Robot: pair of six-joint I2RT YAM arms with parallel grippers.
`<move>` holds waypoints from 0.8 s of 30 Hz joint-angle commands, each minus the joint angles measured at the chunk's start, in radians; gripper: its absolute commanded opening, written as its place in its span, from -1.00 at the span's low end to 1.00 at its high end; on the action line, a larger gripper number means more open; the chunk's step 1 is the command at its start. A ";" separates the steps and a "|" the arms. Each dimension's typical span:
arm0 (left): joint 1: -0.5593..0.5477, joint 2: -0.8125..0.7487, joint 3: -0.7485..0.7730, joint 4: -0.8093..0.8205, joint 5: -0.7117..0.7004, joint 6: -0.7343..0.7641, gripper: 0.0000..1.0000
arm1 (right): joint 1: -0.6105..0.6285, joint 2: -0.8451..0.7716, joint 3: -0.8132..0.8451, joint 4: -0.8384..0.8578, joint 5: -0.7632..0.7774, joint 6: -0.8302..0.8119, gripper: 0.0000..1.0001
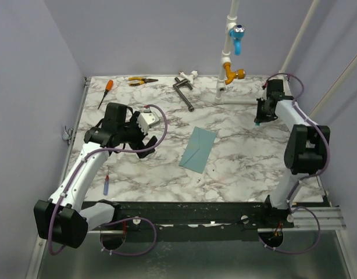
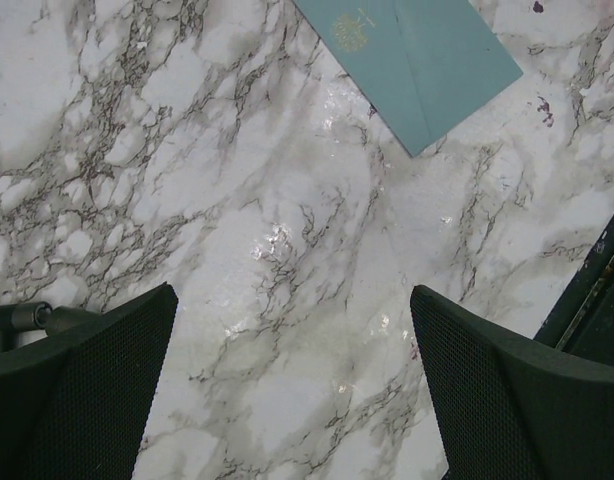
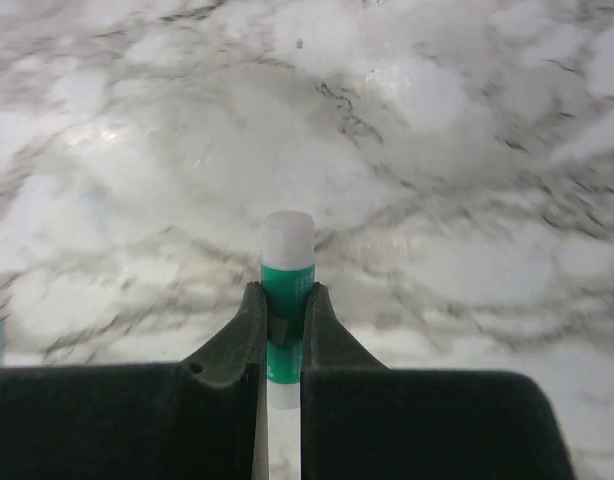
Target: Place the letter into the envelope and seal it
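Observation:
The teal-blue envelope [image 1: 199, 149] lies flat in the middle of the marble table, with its flap folded down. The left wrist view shows its corner [image 2: 417, 55] at the top. The letter is out of view. My left gripper [image 1: 140, 132] hovers left of the envelope. It is open [image 2: 292, 390], with only bare marble between its fingers [image 2: 97, 390]. My right gripper [image 1: 260, 116] is low over the table at the far right. It is shut [image 3: 285, 300] on a green-and-white glue stick [image 3: 288, 262], whose white end sticks out past the fingertips.
Along the back edge lie an orange-handled screwdriver [image 1: 104, 93], yellow pliers [image 1: 142, 81] and a grey metal tool [image 1: 183, 92]. A white pipe stand [image 1: 227, 64] with blue and orange valves rises at the back. A small red-and-blue screwdriver [image 1: 107, 185] lies near the left arm.

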State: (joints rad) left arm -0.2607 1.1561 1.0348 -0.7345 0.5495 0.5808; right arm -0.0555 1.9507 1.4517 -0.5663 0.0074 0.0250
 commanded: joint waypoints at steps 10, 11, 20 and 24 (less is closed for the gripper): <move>0.029 -0.171 0.290 -0.361 0.218 0.010 0.97 | 0.332 -0.727 -0.132 -0.024 0.003 0.050 -0.99; 0.029 -0.186 0.324 -0.394 0.252 0.011 0.97 | 0.335 -0.764 -0.136 -0.019 -0.107 0.031 -0.99; 0.029 -0.316 0.412 -0.415 0.371 -0.101 0.94 | 0.348 -1.033 -0.301 0.417 -0.974 0.137 -0.99; 0.029 -0.383 0.367 -0.275 0.420 -0.255 0.81 | 0.361 -1.075 -0.448 1.048 -1.040 0.528 -0.99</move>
State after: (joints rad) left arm -0.2367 0.8154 1.4414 -1.0977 0.8680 0.4931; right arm 0.2920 0.8982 1.1210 -0.1547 -0.8066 0.1879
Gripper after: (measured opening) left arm 0.943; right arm 0.087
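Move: The right gripper already holds the glue stick low over the table. The open left gripper is about 54 cm to the left of it, 18 cm back and 13 cm higher. From the left gripper, the glue stick lies as far the other way. The envelope's middle is some 32 cm left, 14 cm back and 5 cm below the right gripper; from the left gripper it is 22 cm right, 3 cm ahead and 17 cm down. The white pipe stand's foot is 18 cm left and 10 cm ahead of the right gripper. Keep the glue stick pinched in the right gripper and sweep it up about 35 cm, then increasingly left and back too, towards the left gripper, swinging the wrist from pointing down to nearly level, facing left. Meanwhile raise the open left gripper some 19 cm and draw it back 13 cm, tipping its fingers up towards level. ##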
